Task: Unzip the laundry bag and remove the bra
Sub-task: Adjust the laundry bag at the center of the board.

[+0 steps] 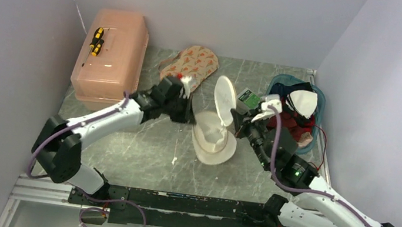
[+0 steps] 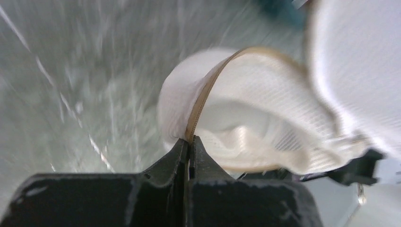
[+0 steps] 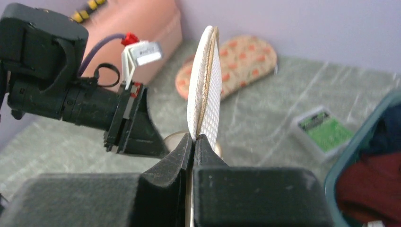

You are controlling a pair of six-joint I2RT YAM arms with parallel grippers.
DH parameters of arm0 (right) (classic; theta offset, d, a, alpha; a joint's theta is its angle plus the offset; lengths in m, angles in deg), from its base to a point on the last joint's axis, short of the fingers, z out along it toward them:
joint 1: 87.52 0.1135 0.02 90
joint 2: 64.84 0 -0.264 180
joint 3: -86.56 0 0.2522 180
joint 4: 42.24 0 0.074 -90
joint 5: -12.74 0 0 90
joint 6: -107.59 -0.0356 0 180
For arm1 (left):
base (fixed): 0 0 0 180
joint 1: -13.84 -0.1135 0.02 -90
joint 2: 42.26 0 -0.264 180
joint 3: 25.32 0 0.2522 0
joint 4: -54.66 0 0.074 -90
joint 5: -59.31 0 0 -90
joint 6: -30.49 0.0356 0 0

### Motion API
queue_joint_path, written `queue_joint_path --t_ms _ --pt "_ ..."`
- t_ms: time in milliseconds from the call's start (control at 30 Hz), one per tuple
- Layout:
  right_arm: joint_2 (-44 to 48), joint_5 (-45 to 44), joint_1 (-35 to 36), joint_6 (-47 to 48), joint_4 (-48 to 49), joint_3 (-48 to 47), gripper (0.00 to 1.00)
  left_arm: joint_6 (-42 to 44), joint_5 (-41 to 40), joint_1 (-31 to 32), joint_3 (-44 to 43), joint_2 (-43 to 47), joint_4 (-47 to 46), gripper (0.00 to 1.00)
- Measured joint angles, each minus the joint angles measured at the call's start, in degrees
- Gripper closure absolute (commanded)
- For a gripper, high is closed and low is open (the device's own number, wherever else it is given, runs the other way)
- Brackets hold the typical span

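Observation:
The laundry bag [image 1: 213,142] is a white mesh drum with a cream rim, lying open on the grey table. Its round lid [image 1: 224,100] stands on edge above it. My left gripper [image 1: 191,113] is shut on the bag's tan zipper rim [image 2: 203,94], and the left wrist view shows that strip pinched at the jaw tips [image 2: 190,140]. My right gripper [image 1: 236,119] is shut on the lid's lower edge [image 3: 194,138], with the lid [image 3: 208,80] rising straight up from the jaws. The bag's inside [image 2: 255,132] shows only white mesh. The bra lies on top of the clothes in the teal basket.
A pink plastic box [image 1: 110,56] with a yellow-black screwdriver [image 1: 96,40] on it stands at the back left. A beige padded piece with orange marks [image 1: 191,63] lies behind the bag. A teal basket [image 1: 320,100] of clothes, some red [image 3: 369,184], is at the right wall, with a green packet [image 1: 250,99] beside it.

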Motion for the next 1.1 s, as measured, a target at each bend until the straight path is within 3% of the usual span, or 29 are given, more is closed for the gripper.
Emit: queue_joint_path --t_ms 133,333,467,567,667,833,1100 --pt "-1.1 0.2 0.0 3.3 1.8 -8.9 1.00 3.8 -5.8 0.0 -17.7 3.5 6.3 0.97" --pt "-7.4 -8.7 -1.4 -0.3 -2.2 -14.9 1.00 4.2 -10.0 -1.6 -24.5 6.5 16.0 0.97" --pt "-15.6 -12.3 -9.2 -6.1 -12.3 -15.9 1.00 2.9 -10.1 -6.5 -22.7 5.2 22.7 0.97" --pt "-17.2 -13.3 -14.8 -9.8 -17.9 -14.2 1.00 -0.6 -2.1 -13.3 -21.1 6.0 24.2 0.97" --pt "-15.8 -13.4 -15.2 -12.7 -19.4 -14.1 1.00 -5.7 8.4 -17.3 -18.6 6.2 21.5 0.97" --pt "-12.7 -13.7 -14.0 -13.9 -20.2 -14.4 1.00 -10.7 13.7 -17.7 -13.3 6.5 17.9 0.97" --pt "-14.0 -8.8 -12.5 -15.6 -17.9 -12.9 1.00 -13.4 11.5 -15.6 -2.4 7.6 8.6 0.97"
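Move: The left fingers already pinch the rim of the open laundry bag, whose middle lies about 8 cm to that hand's right, 4 cm back and 6 cm below; the patterned pouch lies some 19 cm ahead, 4 cm left. The right fingers hold the lid, its middle about 3 cm ahead and 3 cm left; from this hand the bag is roughly 2 cm back, 6 cm left and 23 cm below, and the green box 15 cm ahead, 5 cm right. Keeping its pinch on the rim, the left hand whips up about 17 cm, then swings left and sinks most of the way back, turning some 15 degrees counter-clockwise and tipping down. Still gripping the lid's edge, the right hand jerks up, then dives forward and right away from the left hand, turning clockwise and tipping down, before easing slightly back left. ##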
